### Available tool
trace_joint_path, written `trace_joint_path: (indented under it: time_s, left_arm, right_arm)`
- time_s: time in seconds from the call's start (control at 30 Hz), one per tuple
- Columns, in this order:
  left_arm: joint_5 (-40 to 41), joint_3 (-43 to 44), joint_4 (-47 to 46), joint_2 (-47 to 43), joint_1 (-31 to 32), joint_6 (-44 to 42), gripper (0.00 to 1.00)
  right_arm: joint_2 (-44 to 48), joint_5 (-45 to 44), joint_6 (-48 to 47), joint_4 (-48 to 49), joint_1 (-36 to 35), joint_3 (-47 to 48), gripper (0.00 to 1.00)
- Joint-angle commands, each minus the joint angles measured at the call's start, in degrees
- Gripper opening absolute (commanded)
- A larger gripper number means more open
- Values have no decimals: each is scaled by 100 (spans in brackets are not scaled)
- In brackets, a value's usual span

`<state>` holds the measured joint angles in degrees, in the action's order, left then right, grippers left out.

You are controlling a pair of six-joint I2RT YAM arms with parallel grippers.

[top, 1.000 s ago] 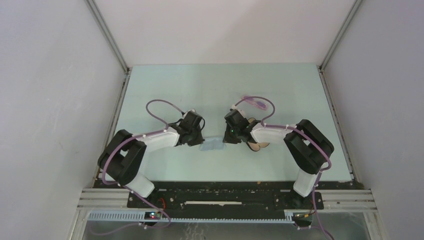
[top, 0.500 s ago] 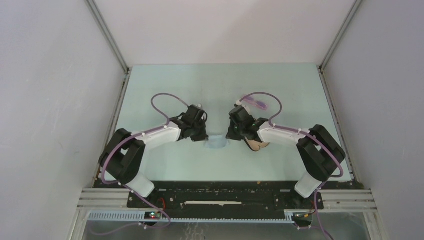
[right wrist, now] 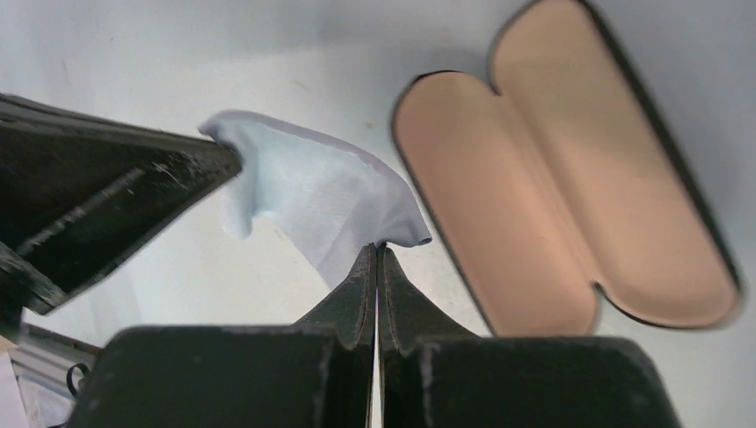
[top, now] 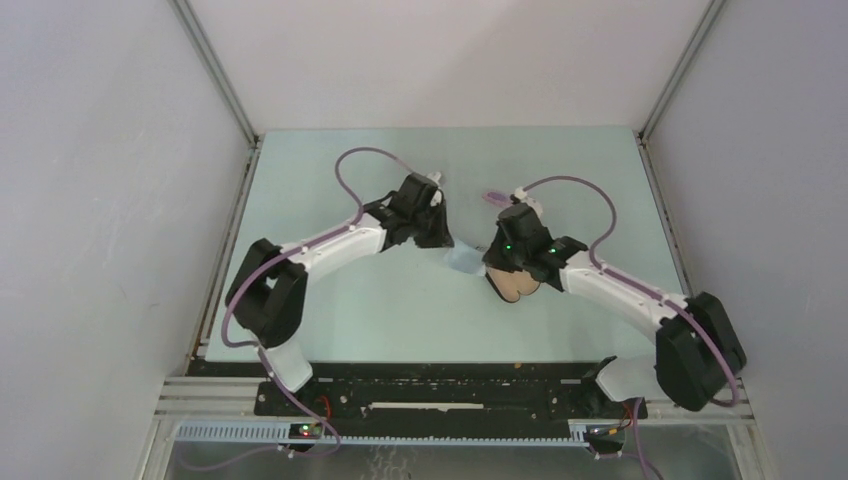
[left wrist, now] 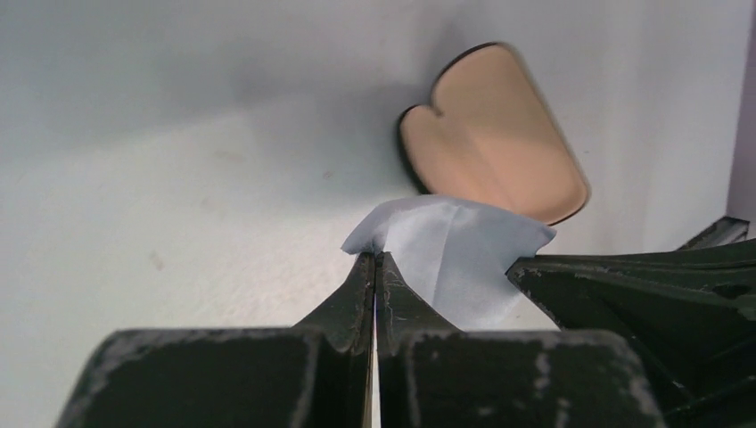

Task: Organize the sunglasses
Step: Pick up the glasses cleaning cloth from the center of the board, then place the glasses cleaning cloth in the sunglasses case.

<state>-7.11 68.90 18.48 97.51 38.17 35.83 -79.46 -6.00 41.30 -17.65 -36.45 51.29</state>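
Observation:
A light blue cloth [top: 462, 260] hangs stretched between both grippers, above the table. My left gripper [left wrist: 376, 255] is shut on one corner of the cloth [left wrist: 455, 254]. At the opposite corner of the cloth [right wrist: 312, 187], my right gripper [right wrist: 378, 247] is pinched shut. The open black case [top: 515, 287] with tan lining [right wrist: 562, 196] lies just right of the cloth and partly under the right wrist. Only a pink-purple end of the sunglasses [top: 492, 197] shows, beyond the right gripper [top: 490, 255]; the arm hides the rest.
Purple cables loop above both wrists. White walls with metal rails [top: 215, 85] enclose the pale green table [top: 330, 310] on three sides. The arm bases stand at the near edge.
Both arms have reached farther from their bases, carrying the cloth up off the table and toward the far right. The right gripper finished closing on its corner.

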Motion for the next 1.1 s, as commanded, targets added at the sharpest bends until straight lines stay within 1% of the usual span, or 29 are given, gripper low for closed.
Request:
trace_joint_path:
  time_s: [0.0, 0.23, 0.33, 0.53, 0.7, 0.87, 1.07]
  left_arm:
    - [-325, 1135, 228, 472, 250, -439, 0]
    - [-555, 2406, 518, 1317, 444, -825, 0]
    - [-586, 2845, 688, 1654, 498, -1087, 0]
    - [-647, 3556, 1084, 2253, 532, -1469, 0]
    - [-576, 3946, 1590, 2534, 560, -1817, 0]
    - [-538, 4125, 1937, 2674, 563, -2089, 0]
    - [-594, 4359, 2076, 2866, 568, -2246, 0]
  right_arm:
    - [713, -260, -112, -388, 311, -363, 0]
    - [1404, -372, -202, -621, 731, -847, 0]
    - [1468, -290, -241, -616, 846, -981, 0]
    - [1389, -212, -254, -533, 859, -1111, 0]
    - [1271, -41, -263, -434, 859, -1108, 0]
    - [1210, 38, -226, -391, 843, -1119, 0]
    - [1050, 6, -159, -193, 775, -1308, 0]
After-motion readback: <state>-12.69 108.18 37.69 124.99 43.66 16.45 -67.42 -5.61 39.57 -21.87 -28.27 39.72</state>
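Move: The cloth is already up, its corners pinched in both hands. I'm taking it to the left half of the open case: about 13 cm right, 4 cm back and 9 cm below my left hand, and only some 4 cm right, 2 cm ahead and 9 cm below my right. The case's other half adjoins it on the right, about 6 cm to the right and 4 cm farther out. The sunglasses lie some 16 cm right and 16 cm ahead of my left hand, on the table. Keeping both pinches shut, I carry the cloth right until it hangs over the case's left half. My left hand goes about 10 cm right and 3 cm forward, rising a little before sinking 4 to 5 cm and turning some 25 degrees clockwise. My right hand goes about 8 cm right, drawing back 3 cm and sinking a couple. ##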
